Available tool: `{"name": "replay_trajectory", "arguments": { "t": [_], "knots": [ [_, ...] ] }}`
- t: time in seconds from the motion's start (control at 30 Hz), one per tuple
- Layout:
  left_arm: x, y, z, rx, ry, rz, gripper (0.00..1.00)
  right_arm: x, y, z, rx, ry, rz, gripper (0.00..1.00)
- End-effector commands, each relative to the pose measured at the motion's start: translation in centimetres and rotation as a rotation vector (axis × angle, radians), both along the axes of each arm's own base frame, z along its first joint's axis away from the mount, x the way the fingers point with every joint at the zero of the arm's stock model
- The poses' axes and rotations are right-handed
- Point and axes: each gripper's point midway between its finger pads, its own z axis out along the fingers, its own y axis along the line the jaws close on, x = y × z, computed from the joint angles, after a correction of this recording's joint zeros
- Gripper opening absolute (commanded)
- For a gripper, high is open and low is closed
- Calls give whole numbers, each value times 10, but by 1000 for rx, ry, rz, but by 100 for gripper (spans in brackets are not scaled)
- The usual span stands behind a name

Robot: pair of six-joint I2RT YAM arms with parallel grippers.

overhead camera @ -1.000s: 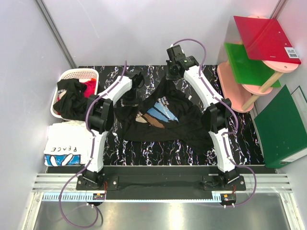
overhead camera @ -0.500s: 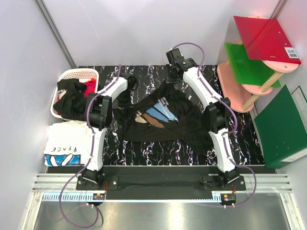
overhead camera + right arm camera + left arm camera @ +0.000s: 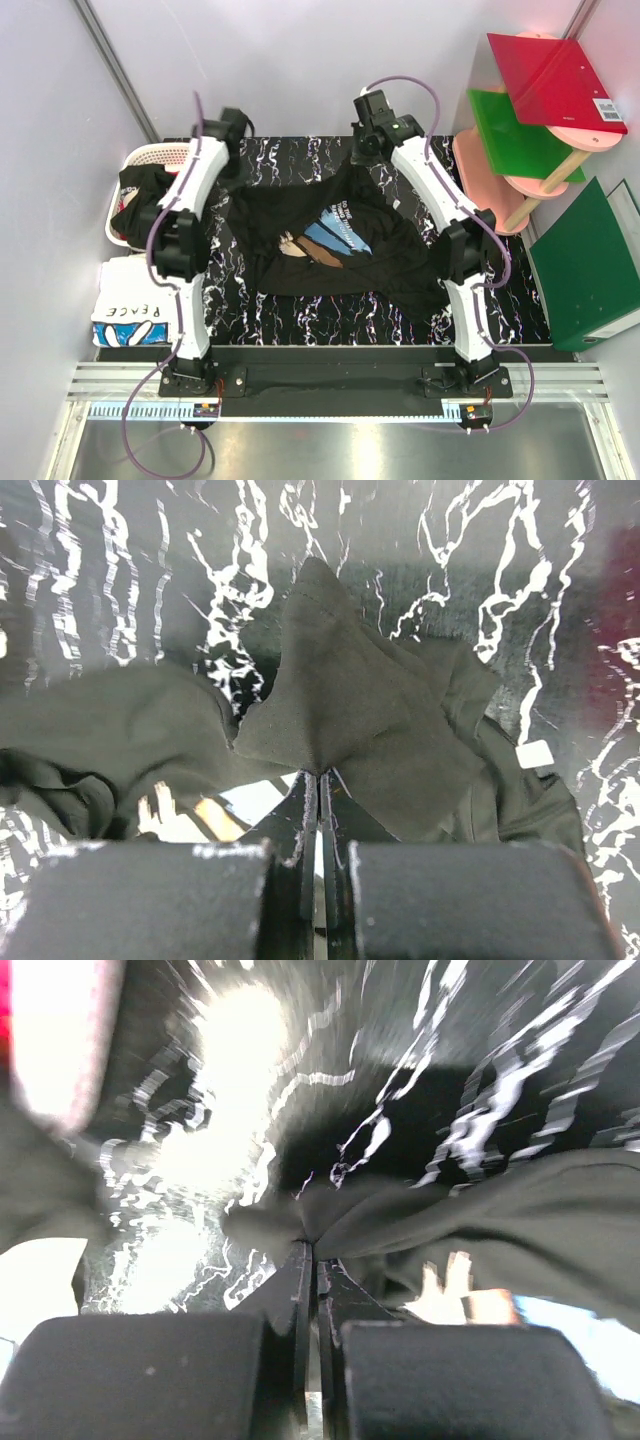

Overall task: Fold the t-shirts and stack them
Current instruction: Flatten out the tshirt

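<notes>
A black t-shirt (image 3: 330, 250) with a blue, white and tan print lies stretched across the black marbled table (image 3: 300, 320). My left gripper (image 3: 230, 185) is shut on the shirt's far left corner; in the left wrist view the gripper (image 3: 312, 1250) pinches a bunch of dark cloth (image 3: 480, 1210). Over the far right corner my right gripper (image 3: 358, 165) is also shut, and the right wrist view shows it (image 3: 322, 772) gripping a raised peak of the shirt (image 3: 340, 700). A folded white t-shirt (image 3: 130, 310) lettered "PEACE" lies at the left.
A white slatted basket (image 3: 175, 152) at the far left holds a black shirt (image 3: 145, 210) hanging over its rim and a red one (image 3: 187, 182). Pink shelves with a red folder (image 3: 555, 75) and green folders (image 3: 585, 265) stand on the right.
My left gripper closed on the shirt's left corner and pulled it left and farther back, spreading the shirt. The right gripper, still holding, rose slightly.
</notes>
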Motion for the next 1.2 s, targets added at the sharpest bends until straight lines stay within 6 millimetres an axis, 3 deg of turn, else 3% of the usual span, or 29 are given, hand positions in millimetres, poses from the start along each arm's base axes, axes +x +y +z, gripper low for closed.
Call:
{"name": "replay_trajectory", "arguments": {
  "t": [0.0,0.27,0.33,0.43,0.47,0.53,0.6,0.67,0.77,0.93,1.0,1.03,1.07,1.1,1.17],
  "knots": [
    [16,10,110,-53,-318,85,0,-3,-14,83,45,-193,-29,0],
    [25,11,177,-110,-503,77,0,-6,-32,149,47,-360,-71,0],
    [24,11,189,-128,-529,54,0,-10,-35,149,27,-360,-56,0],
    [7,8,179,-161,-465,39,0,-29,-50,113,-39,-267,-82,0],
    [-3,8,160,-158,-400,44,0,-40,-59,69,-95,-161,-94,0],
    [-20,6,154,-178,-369,51,0,-65,-72,29,-122,-32,-132,0],
    [-46,7,134,-182,-294,60,0,-104,-90,-27,-176,167,-150,0],
    [-68,10,120,-181,-246,81,0,-144,-90,-75,-179,365,-115,0],
    [-90,14,111,-177,-217,117,0,-197,-80,-118,-134,618,-4,0],
    [-103,25,109,-175,-216,171,0,-248,-76,-156,-122,916,110,0],
    [-103,27,109,-172,-208,168,0,-257,-81,-159,-143,968,127,13],
    [-103,28,109,-165,-203,164,0,-255,-87,-157,-179,947,120,31],
    [-102,29,109,-161,-200,162,0,-252,-90,-153,-193,922,116,61],
    [-102,31,109,-152,-201,160,0,-244,-98,-150,-240,875,87,78],
    [-102,32,107,-146,-194,164,0,-231,-102,-130,-252,785,68,99]
  ]
}}
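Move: The black t-shirt hangs from both shut grippers by its far edge. Its print lies some 19 cm back, 6 cm left and 19 cm below the right hand, with the near right sleeve roughly 32 cm back and 13 cm right. From the left hand the print is about 12 cm back, 19 cm right and 11 cm lower; the basket stands level ahead, 13 cm left, and the white shirts 26 cm back, 16 cm left. The t-shirt's far edge, still pinched by both hands, is lifted, about 15 cm on the left and 10 cm on the right, then drawn back. The right hand sweeps back and down over the shirt's right part, also drifting right, tipping its fingers some 50 degrees to point down, and opens low over the table. The left hand comes back about 13 cm from its farthest reach, sinking partway but ending higher than it began, and keeps its pinch. ##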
